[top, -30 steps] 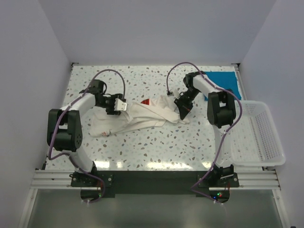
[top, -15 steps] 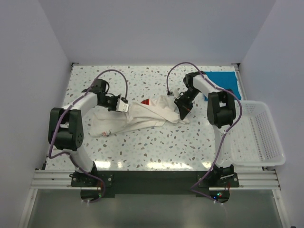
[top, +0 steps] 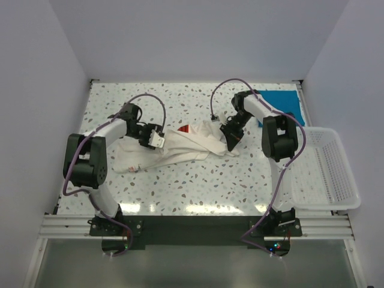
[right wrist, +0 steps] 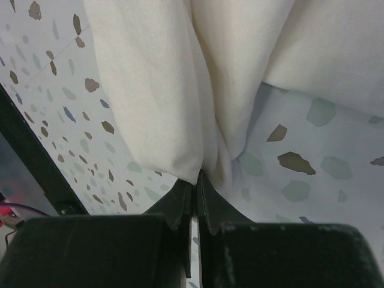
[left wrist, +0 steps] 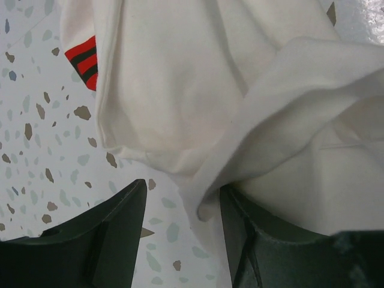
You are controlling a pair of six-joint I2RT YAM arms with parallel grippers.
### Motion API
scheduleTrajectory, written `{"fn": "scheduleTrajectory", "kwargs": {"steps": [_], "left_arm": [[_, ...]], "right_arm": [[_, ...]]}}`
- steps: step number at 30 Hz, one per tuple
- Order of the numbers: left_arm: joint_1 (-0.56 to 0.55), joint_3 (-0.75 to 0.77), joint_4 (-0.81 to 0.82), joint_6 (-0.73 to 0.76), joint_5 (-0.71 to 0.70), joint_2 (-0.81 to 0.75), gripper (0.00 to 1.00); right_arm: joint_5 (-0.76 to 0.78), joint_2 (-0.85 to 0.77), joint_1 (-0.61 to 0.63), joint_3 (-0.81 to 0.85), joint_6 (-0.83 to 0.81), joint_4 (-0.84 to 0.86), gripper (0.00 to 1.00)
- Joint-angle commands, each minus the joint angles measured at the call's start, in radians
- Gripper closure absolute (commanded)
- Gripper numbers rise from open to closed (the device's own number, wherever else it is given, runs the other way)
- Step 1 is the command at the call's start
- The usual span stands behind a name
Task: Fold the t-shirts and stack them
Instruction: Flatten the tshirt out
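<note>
The cream-white t-shirt (top: 186,144) lies crumpled across the middle of the table, a bit of its red print (top: 184,128) showing. The teal-blue t-shirt (top: 281,101) lies folded flat at the far right corner. My left gripper (top: 157,140) is open at the shirt's left part; in the left wrist view a folded cloth edge (left wrist: 210,198) lies between its open jaws (left wrist: 183,207), and red and black stripes (left wrist: 84,57) show at upper left. My right gripper (top: 230,143) is shut on the shirt's right edge, the cloth (right wrist: 198,162) pinched at the fingertips (right wrist: 196,180).
A white plastic lattice basket (top: 327,171) stands off the table's right edge. The speckled table (top: 198,180) has bare surface in front of the shirt. White walls close in the far side and both sides.
My left gripper has moved slightly, staying over the shirt's left part. The right gripper and the teal-blue shirt have not moved.
</note>
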Motion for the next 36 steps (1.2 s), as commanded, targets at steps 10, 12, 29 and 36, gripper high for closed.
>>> {"fn": "scheduleTrajectory", "kwargs": {"steps": [10, 12, 29, 36], "left_arm": [[-0.008, 0.022, -0.081, 0.105, 0.015, 0.018, 0.64], [-0.005, 0.049, -0.107, 0.061, 0.012, 0.026, 0.82], [0.089, 0.33, -0.092, -0.741, -0.183, 0.152, 1.0], [0.104, 0.415, -0.147, -1.127, -0.261, 0.255, 1.0]], "right_arm": [[0.013, -0.018, -0.001, 0.046, 0.016, -0.243, 1.0], [0.014, -0.019, -0.002, 0.068, 0.024, -0.243, 1.0], [0.164, -0.039, -0.076, 0.206, 0.268, -0.021, 0.52], [0.191, -0.349, -0.097, -0.036, 0.402, 0.259, 0.58]]}}
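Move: Between the left hand's open fingertips hangs a raised fold of the t-shirt, about 1 cm back of and 1 cm below the hand point. The red print is some 9 cm to this hand's right and 6 cm ahead, and the small red patch at the shirt's near left about 9 cm left and 10 cm back. The right hand already grips the shirt's right end; the blue cloth lies about 16 cm ahead and 16 cm to its right. Sinking about 1 cm, the left hand shuts on the raised fold, then draws it forward and left some 8 cm, rising slightly and dipping again while turning roughly 45 degrees counter-clockwise. Meanwhile the right hand pulls the shirt's end forward about 6 cm, opens to let go, and moves off right and up towards the blue cloth. ##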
